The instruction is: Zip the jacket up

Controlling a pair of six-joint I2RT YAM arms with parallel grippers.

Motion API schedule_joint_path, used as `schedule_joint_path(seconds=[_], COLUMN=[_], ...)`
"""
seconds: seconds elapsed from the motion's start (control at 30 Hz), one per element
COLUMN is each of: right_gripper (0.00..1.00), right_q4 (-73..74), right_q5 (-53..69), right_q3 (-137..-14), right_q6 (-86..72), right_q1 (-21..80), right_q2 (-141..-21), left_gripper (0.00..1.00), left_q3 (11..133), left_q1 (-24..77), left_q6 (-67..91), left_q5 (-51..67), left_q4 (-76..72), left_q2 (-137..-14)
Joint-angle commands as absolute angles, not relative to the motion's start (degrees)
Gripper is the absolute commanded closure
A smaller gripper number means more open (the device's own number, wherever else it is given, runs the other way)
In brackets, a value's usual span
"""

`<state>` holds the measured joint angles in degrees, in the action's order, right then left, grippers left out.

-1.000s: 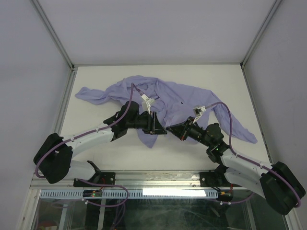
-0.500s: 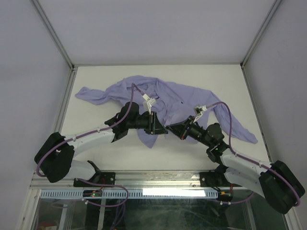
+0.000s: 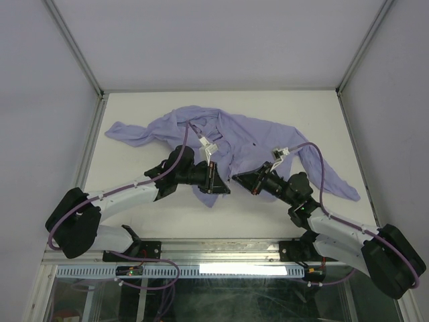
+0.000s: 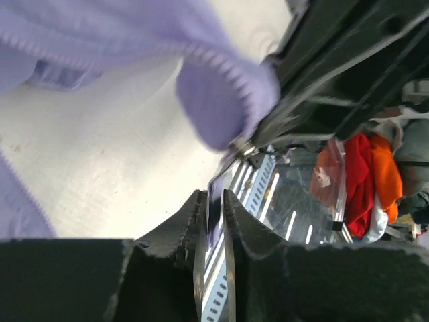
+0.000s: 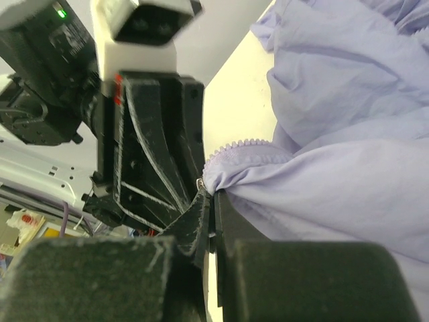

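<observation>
The lavender jacket lies crumpled across the middle of the white table, sleeves out to both sides. My right gripper is shut on the jacket's front edge. In the right wrist view its tips pinch a corner with zipper teeth. My left gripper faces it, almost touching, over the hem flap. In the left wrist view its jaws stand nearly together with a thin dark-violet sliver between the tips. The pinched corner hangs just ahead of them.
Metal frame posts border the table on the left and right. A rail runs along the near edge by both arm bases. Beyond that edge, the left wrist view shows red and orange items.
My left gripper's jaws have come together, and it has slid slightly nearer, toward the hem flap. The right gripper and the jacket corner it holds have stayed in place.
</observation>
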<state>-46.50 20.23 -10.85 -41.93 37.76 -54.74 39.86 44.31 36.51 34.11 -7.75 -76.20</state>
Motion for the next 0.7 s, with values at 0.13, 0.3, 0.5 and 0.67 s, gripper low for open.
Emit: schedule_joint_path(seconds=[0.13,0.3,0.5,0.67], right_gripper=[1.00,1.00,1.00,1.00], right_q4=[-47.35,-36.64,-30.27,-30.02], right_q5=[16.92,16.05,16.05,16.05], right_q3=[-11.03,-10.51,-9.47,-9.06], right_q6=[-40.06,-38.41,-38.41,-38.41], right_q1=[37.18,37.20,37.10,37.13], right_q2=[-51.02,-44.77,-39.76,-39.25], left_gripper=[0.63,0.53,0.50,0.50], left_q3=[45.34,50.10,58.39,66.46], left_q1=[44.74,44.76,45.36,48.54], left_q6=[33.30,33.10,31.44,29.22], left_q5=[23.87,14.43,4.35,-3.43], left_q4=[11.98,25.83,41.98,49.96], left_q2=[-74.68,-74.33,-82.32,-91.77])
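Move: The left gripper's fingertips are at the narrow pull strip, right at the hand point. The left panel's hem corner, loose on the table, lies about 5 cm to its left, level in reach and roughly 13 cm below. The slider and right panel corner held by the right gripper are some 5 cm right, 3 cm ahead and 3 cm above. From the right gripper, the loose corner lies about 10 cm left, 3 cm back and 16 cm below. Open the left gripper to about half to let go of the pull strip, and carry it left some 8 cm and down about 6, easing slightly forward late on. Roll it some 40 degrees so its fingers swing from pointing right to pointing down over the left panel's hem corner. Keep the right gripper shut on its corner, drawing it about 2 cm to the right. ##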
